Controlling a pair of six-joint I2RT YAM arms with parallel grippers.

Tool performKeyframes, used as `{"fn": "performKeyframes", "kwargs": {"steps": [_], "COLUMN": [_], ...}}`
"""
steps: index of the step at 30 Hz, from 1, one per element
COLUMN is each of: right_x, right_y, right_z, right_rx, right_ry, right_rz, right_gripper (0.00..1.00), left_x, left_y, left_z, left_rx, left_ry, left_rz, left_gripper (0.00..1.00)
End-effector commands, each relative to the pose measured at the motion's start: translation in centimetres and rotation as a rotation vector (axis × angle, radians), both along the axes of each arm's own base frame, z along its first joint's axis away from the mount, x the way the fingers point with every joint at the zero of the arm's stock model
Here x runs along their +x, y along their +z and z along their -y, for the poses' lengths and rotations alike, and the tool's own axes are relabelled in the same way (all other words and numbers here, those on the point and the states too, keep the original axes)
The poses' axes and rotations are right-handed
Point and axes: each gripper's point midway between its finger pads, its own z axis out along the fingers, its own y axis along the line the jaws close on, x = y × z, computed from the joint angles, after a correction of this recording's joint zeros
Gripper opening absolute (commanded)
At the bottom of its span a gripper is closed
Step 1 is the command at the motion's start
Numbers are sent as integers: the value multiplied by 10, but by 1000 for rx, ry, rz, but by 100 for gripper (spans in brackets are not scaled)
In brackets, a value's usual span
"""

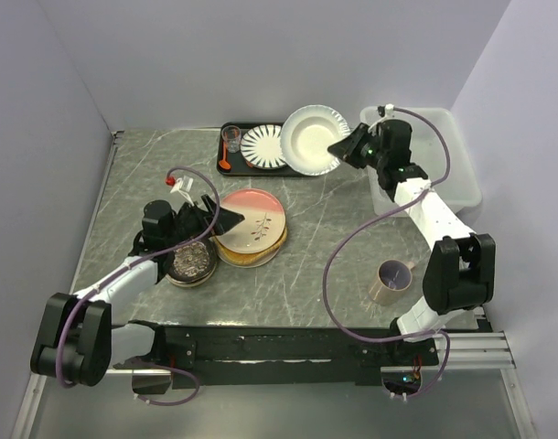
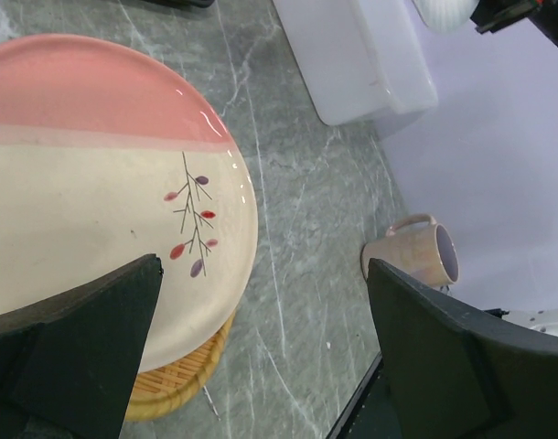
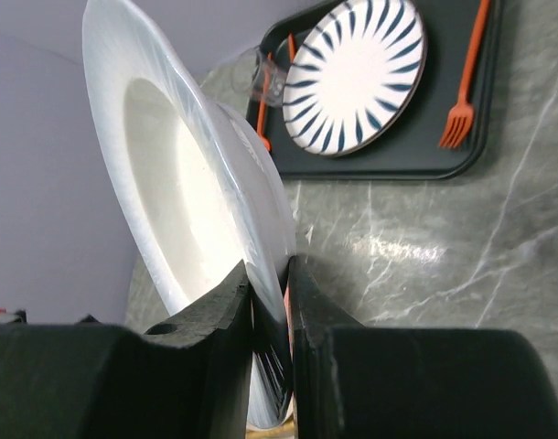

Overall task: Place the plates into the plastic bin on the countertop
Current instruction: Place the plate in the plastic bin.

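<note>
My right gripper (image 1: 338, 149) (image 3: 270, 274) is shut on the rim of a white plate (image 1: 311, 139) (image 3: 187, 201). The plate hangs tilted over the right end of the black tray, just left of the plastic bin (image 1: 462, 183) (image 2: 361, 64). A pink-and-cream plate with a leaf sprig (image 1: 253, 219) (image 2: 96, 183) lies on a tan woven plate (image 1: 247, 258) (image 2: 178, 380) mid-countertop (image 1: 325, 238). My left gripper (image 1: 226, 219) (image 2: 261, 274) stands open over the edge of that stack and holds nothing. A dark patterned plate (image 1: 191, 262) sits under the left arm.
The black tray (image 1: 226, 170) (image 3: 425, 160) at the back carries a striped plate (image 1: 261, 146) (image 3: 357, 78), a glass (image 1: 231, 137) and an orange fork (image 3: 462, 101). A beige mug (image 1: 391, 279) (image 2: 416, 256) stands upright at the front right. Walls close in on both sides.
</note>
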Motion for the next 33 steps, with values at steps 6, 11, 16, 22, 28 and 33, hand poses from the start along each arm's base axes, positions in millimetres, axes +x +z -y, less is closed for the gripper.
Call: {"fn": "performKeyframes", "kwargs": {"steps": [6,11,16,22,28,33], "right_x": [29,38,46,59,68,69], "right_y": [38,33,29,20,12,9], "right_z": [50,80,113,140,178,212], "right_rx": [56,100,165,249,310,331], "right_ry": [-115,-192,-267,-346,-453,-519], "right_rz": [13,-24,-40,-68,-68,-72], "right_gripper": [0,0,0,0,0,0], "left_x": [-3,-5,-8,-7,-8,-8], "left_y": [13,8,7,2,-4,-6], "left_z": [6,9,13,15,15,14], "left_rx": [-42,-53,-78,-88,-82,-69], "left_ry": [-47,-68,-98,-110,-111,-108], "left_rz": [57,40,28,11,-7,-7], "left_gripper": [99,99,99,99,99,99]}}
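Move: The white plate is still pinched by its rim in the right hand, well above the counter. The middle of the plastic bin it is bound for lies about 31 cm to that hand's right, some 9 cm farther out and 15 cm lower. The tray with the striped plate is roughly 24 cm to the hand's left, 18 cm ahead and 21 cm below. From the idle left hand the bin is about 68 cm to the right, 26 cm ahead and 7 cm lower. The white plate is carried off to the right, away from the tray and towards the bin, nearly 19 cm, as the right hand also eases forward about 5 cm and sinks slightly. Meanwhile the wrist swings clockwise close to 30 degrees, tips down and raises its left side; the fingers keep their pinch on the rim. ##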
